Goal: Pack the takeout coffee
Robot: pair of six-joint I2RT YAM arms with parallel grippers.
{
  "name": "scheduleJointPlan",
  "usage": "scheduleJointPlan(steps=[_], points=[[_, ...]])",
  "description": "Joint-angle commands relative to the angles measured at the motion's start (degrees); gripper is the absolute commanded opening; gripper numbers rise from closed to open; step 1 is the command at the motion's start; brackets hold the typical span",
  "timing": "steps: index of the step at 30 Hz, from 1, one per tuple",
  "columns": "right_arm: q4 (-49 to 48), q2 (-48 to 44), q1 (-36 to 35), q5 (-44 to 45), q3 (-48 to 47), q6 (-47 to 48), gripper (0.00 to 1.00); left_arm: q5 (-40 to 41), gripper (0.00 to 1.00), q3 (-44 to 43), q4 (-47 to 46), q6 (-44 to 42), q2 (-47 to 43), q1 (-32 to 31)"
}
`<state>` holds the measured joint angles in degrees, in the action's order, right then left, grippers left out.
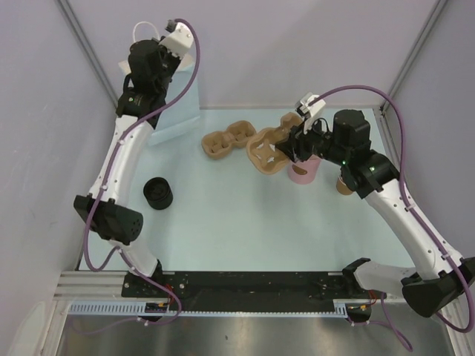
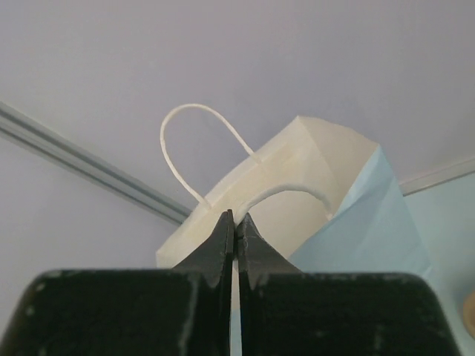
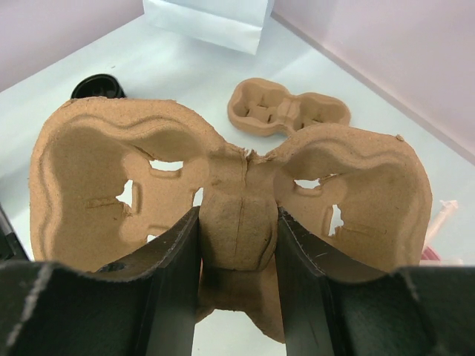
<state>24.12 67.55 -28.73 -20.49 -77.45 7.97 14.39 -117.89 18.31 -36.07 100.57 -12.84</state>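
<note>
The takeout coffee as a single cup is out of view. A round black lid piece (image 1: 157, 193) sits on the table at the left, and shows as a black lid piece (image 3: 96, 85) in the right wrist view. My left gripper (image 2: 236, 219) is raised at the far left, shut on the near white handle of a paper bag (image 2: 312, 170). That bag (image 1: 178, 104) hangs in the air with its mouth open. My right gripper (image 3: 237, 215) is shut on the middle ridge of a brown pulp cup carrier (image 3: 96, 170), holding the carrier (image 1: 267, 148) tilted above the table.
A second pulp carrier (image 1: 226, 141) lies flat left of the held one. A pink cup (image 1: 303, 174) with white straws stands under my right wrist. A tan cup shape (image 1: 343, 184) shows beside it, mostly hidden by the arm. Walls close in behind and at both sides.
</note>
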Motion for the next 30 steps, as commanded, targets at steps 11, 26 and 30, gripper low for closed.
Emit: scheduleJointPlan(steps=[11, 26, 30], points=[[-8.82, -9.54, 8.93, 15.48, -0.68, -0.85, 0.33, -1.02, 0.00, 7.93, 4.45, -1.81, -19.71, -16.68], [-8.47, -11.30, 18.44, 12.49, -1.30, -3.83, 0.32, -6.25, 0.00, 22.44, 7.54, 4.17, -27.02, -26.70], [-8.39, -10.95, 20.20, 10.39, -1.30, -5.42, 0.31, -4.46, 0.00, 23.58, 6.83, 6.18, -26.92, -28.46]])
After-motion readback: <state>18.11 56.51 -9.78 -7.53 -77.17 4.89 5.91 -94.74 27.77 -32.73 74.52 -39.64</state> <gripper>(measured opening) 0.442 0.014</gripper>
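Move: Over the far left of the table, the left hand holds the bag by its handle; the clear middle of the table it is bound for lies about 20 cm back, 22 cm right and 46 cm below. The carrier on the table is roughly 6 cm ahead and 17 cm right, the black lids 21 cm back and 6 cm left. From the right hand, holding another carrier, the paper cups lie 5 cm ahead, 25 cm right; the straw cup 10 cm ahead, 8 cm right; both 30 cm below. Swinging the hanging bag back and to the right, some 19 and 17 cm, the left hand brings it towards the clear middle, arching up about 8 cm and then sinking 10, while it turns 35 degrees clockwise, fingers still shut on the handle. The right hand carries its pinched carrier about 15 cm right and 9 cm up, turning clockwise, out of the bag's way. ##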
